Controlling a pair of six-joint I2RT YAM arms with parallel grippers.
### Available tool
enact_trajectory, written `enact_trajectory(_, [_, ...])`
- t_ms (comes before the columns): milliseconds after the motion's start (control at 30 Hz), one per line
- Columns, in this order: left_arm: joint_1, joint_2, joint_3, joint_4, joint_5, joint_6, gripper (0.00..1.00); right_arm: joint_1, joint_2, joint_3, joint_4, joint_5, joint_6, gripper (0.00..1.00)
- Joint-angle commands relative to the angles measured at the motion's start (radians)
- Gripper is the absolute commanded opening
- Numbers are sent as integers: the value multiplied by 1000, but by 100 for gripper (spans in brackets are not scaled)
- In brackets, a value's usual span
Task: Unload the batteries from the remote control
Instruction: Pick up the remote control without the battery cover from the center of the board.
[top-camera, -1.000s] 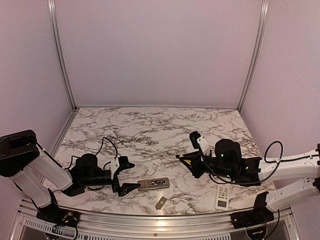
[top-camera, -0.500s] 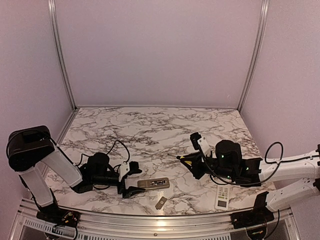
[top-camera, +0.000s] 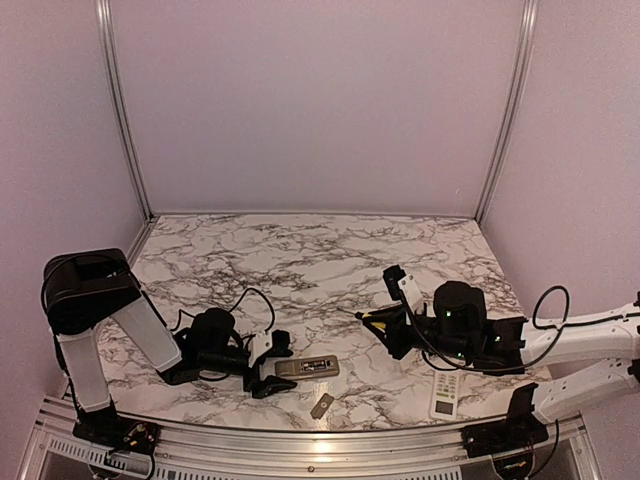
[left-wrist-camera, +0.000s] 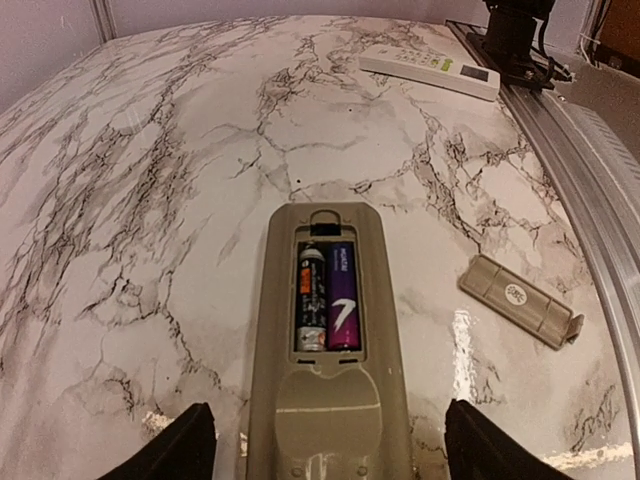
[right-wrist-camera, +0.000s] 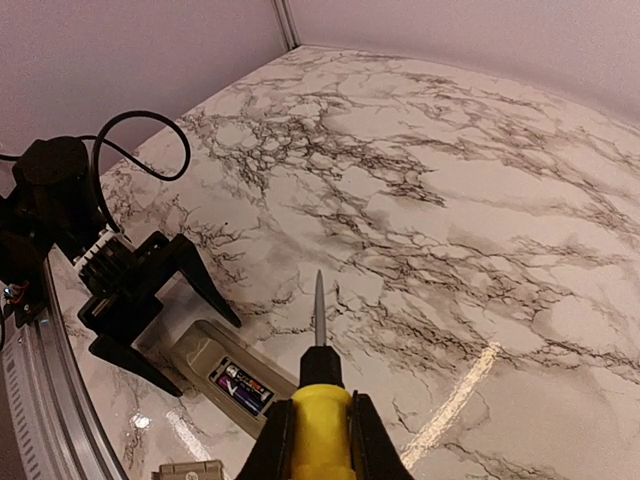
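Observation:
A grey remote (top-camera: 307, 367) lies back-up near the table's front edge, its battery bay open. In the left wrist view the remote (left-wrist-camera: 325, 400) holds a dark battery (left-wrist-camera: 311, 295) and a purple-blue battery (left-wrist-camera: 342, 295) side by side. My left gripper (top-camera: 272, 365) is open, one finger on each side of the remote's near end (left-wrist-camera: 330, 445), not touching it. My right gripper (top-camera: 385, 325) is shut on a yellow-handled screwdriver (right-wrist-camera: 320, 410), held above the table to the right of the remote (right-wrist-camera: 225, 375), tip pointing left.
The flat grey cover plate (top-camera: 321, 405) lies loose in front of the remote, and it shows in the left wrist view (left-wrist-camera: 518, 300). A white remote (top-camera: 444, 394) lies at the front right by the metal table rail (left-wrist-camera: 585, 190). Purple walls enclose the marble table.
My left arm has come down and moved right until its open fingers flank the remote's left end. My right arm with the screwdriver has barely shifted.

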Motion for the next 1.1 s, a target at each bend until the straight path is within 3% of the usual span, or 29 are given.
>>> enact_trajectory(0, [0,36,19,9,28,8,79,-6,-15,-5,-5,17,5,0])
enact_trajectory(567, [-1,39,38,-24,37,9,30,-5,-5,2,3,4,-1,0])
enact_trajectory(1067, [-50,-116,4,-59,-132,55,15,-6,-1,22,-20,-6,-4,0])
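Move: The open left fingers already straddle the near-hand end of the remote control without the battery cover; its middle lies about 5 cm to that hand's right, neither ahead nor back, and some 2 cm lower. The battery cover lies about 9 cm back and 8 cm right of the left hand, flat on the table, some 3 cm below it. From the right hand, the remote's middle is about 13 cm left, 3 cm back and 15 cm down. Downward at first, by only about 1 cm with a slight slide to the right, the left hand closes its fingers from wide to about half open and pinches the remote's two long edges, behind the battery bay. It pauses briefly with that grip, then rises straight up about 3 cm with the remote, tipping up only a few degrees. ##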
